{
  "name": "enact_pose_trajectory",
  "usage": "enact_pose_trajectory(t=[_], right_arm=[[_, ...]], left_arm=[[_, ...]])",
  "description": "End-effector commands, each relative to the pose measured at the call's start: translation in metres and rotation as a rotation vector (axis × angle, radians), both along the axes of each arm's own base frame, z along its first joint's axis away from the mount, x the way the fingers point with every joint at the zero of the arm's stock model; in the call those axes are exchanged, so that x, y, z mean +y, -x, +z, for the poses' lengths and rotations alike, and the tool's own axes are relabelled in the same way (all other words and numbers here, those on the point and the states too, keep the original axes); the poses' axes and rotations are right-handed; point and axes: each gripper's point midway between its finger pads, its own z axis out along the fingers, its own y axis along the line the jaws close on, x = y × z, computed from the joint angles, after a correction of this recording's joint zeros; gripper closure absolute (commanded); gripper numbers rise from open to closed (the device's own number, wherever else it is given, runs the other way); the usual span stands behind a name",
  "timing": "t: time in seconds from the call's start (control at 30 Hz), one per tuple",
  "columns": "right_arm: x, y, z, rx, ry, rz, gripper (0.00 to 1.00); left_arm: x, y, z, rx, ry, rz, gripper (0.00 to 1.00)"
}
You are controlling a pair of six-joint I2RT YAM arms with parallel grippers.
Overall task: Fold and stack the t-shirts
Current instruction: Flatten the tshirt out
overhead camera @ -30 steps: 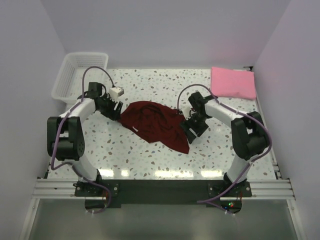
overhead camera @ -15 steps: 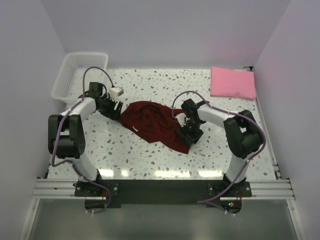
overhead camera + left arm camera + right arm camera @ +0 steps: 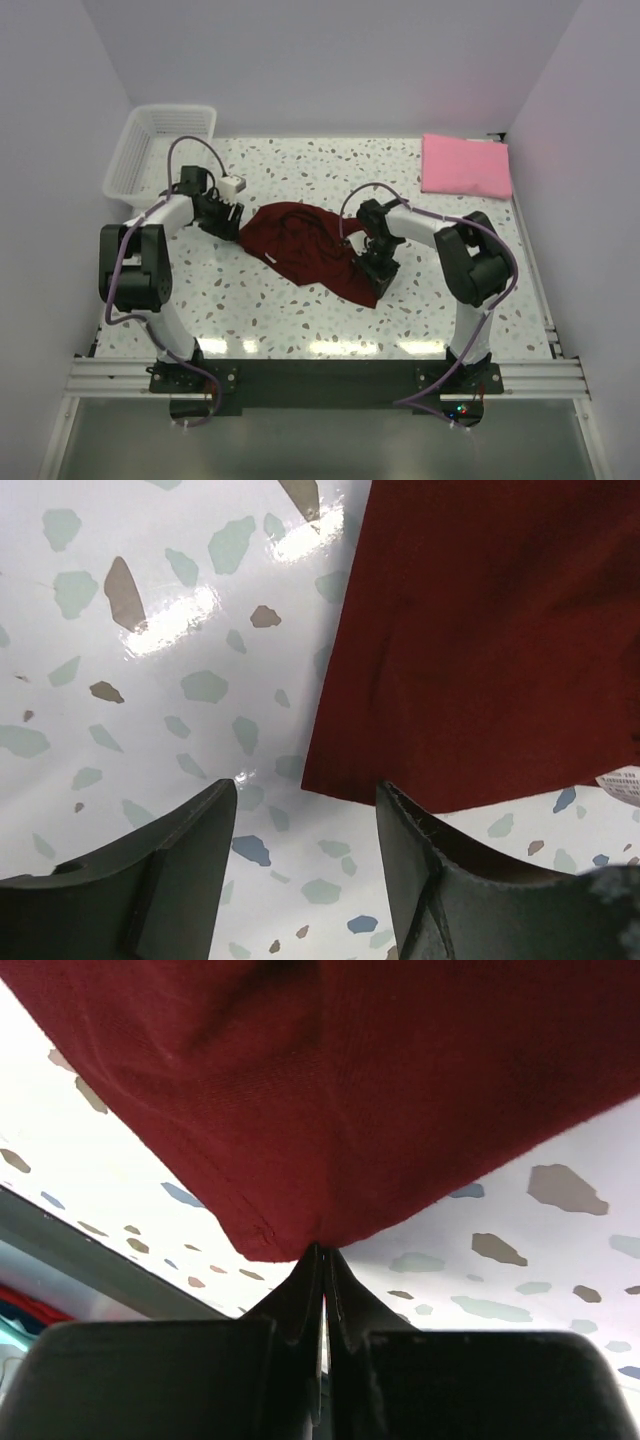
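Note:
The maroon t-shirt (image 3: pixel 310 245) lies crumpled in the middle of the table. My right gripper (image 3: pixel 376 270) is shut on its near right corner; in the right wrist view the fingertips (image 3: pixel 322 1252) pinch the cloth's edge (image 3: pixel 300 1110). At the shirt's far left edge my left gripper (image 3: pixel 232 222) stands open. In the left wrist view its fingers (image 3: pixel 410 830) straddle a corner of the shirt, which lies between them. The pink t-shirt (image 3: pixel 466 165) lies folded as a rectangle at the back right corner.
A white mesh basket (image 3: pixel 160 150) stands at the back left corner. The speckled table (image 3: pixel 300 310) ends at a dark rail along its near edge. White walls close in the left, back and right sides.
My right gripper slid toward the table's near edge onto the shirt's near right corner and shut on it. The left gripper stayed at the shirt's left edge, its jaws a little narrower.

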Motion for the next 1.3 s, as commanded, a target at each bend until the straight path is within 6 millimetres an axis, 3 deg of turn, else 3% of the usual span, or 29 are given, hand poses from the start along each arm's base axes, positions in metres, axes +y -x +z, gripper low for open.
enact_pose_trajectory(t=[0.0,0.2,0.3,0.5,0.6,0.63,0.77,1.0,1.27], right_arm=[[0.006,0.004,-0.014,0.009,-0.016,0.015,1.0],[0.003,0.001,-0.01,-0.017,-0.01,0.02,1.0],[-0.001,0.0,-0.007,-0.036,-0.003,0.023,1.0],[-0.006,-0.004,-0.002,-0.059,-0.007,0.007,1.0],[-0.006,-0.008,0.001,-0.073,-0.015,0.008,1.0],[-0.007,-0.009,0.002,-0.077,-0.014,0.006,1.0],[-0.015,-0.023,0.018,-0.132,-0.03,0.004,1.0],[-0.057,-0.073,0.064,-0.267,-0.023,-0.062,1.0],[-0.07,-0.131,0.14,-0.553,0.03,0.003,1.0]], left_arm=[[0.001,-0.014,-0.006,0.004,0.013,0.056,0.39],[-0.013,-0.017,-0.017,0.062,0.107,0.095,0.45],[-0.02,-0.017,-0.018,0.084,0.171,0.101,0.54],[-0.029,-0.006,-0.015,0.186,0.339,0.131,0.75],[-0.03,-0.004,-0.011,0.203,0.375,0.133,0.89],[-0.029,-0.007,-0.006,0.19,0.374,0.132,1.0],[-0.02,-0.03,0.039,0.042,0.35,0.121,1.0],[0.0,-0.071,0.128,-0.239,0.223,0.071,1.0],[0.003,-0.081,0.182,-0.387,0.107,-0.024,1.0]])
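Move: The red t-shirt's left corner is just under my open left fingers, about 1 cm ahead, 1 cm right and 3 cm down; its white tag is some 7 cm right and 5 cm back. The white basket's middle is roughly 17 cm ahead and 16 cm left. My right hand already pinches the shirt's near-right corner; the shirt's far-right corner is about 15 cm straight ahead of it, the folded pink t-shirt 27 cm ahead and 19 cm right. I sink my left hand about 2 cm while easing right, shut its fingers on the shirt's left corner, then lift it quickly, some 17 cm up and 8 cm forward. My right hand stays low with its pinch until that lift starts, then carries its corner about 11 cm forward, 10 cm up and 6 cm right, towards the pink t-shirt, fingers swinging forward some 25 degrees. ##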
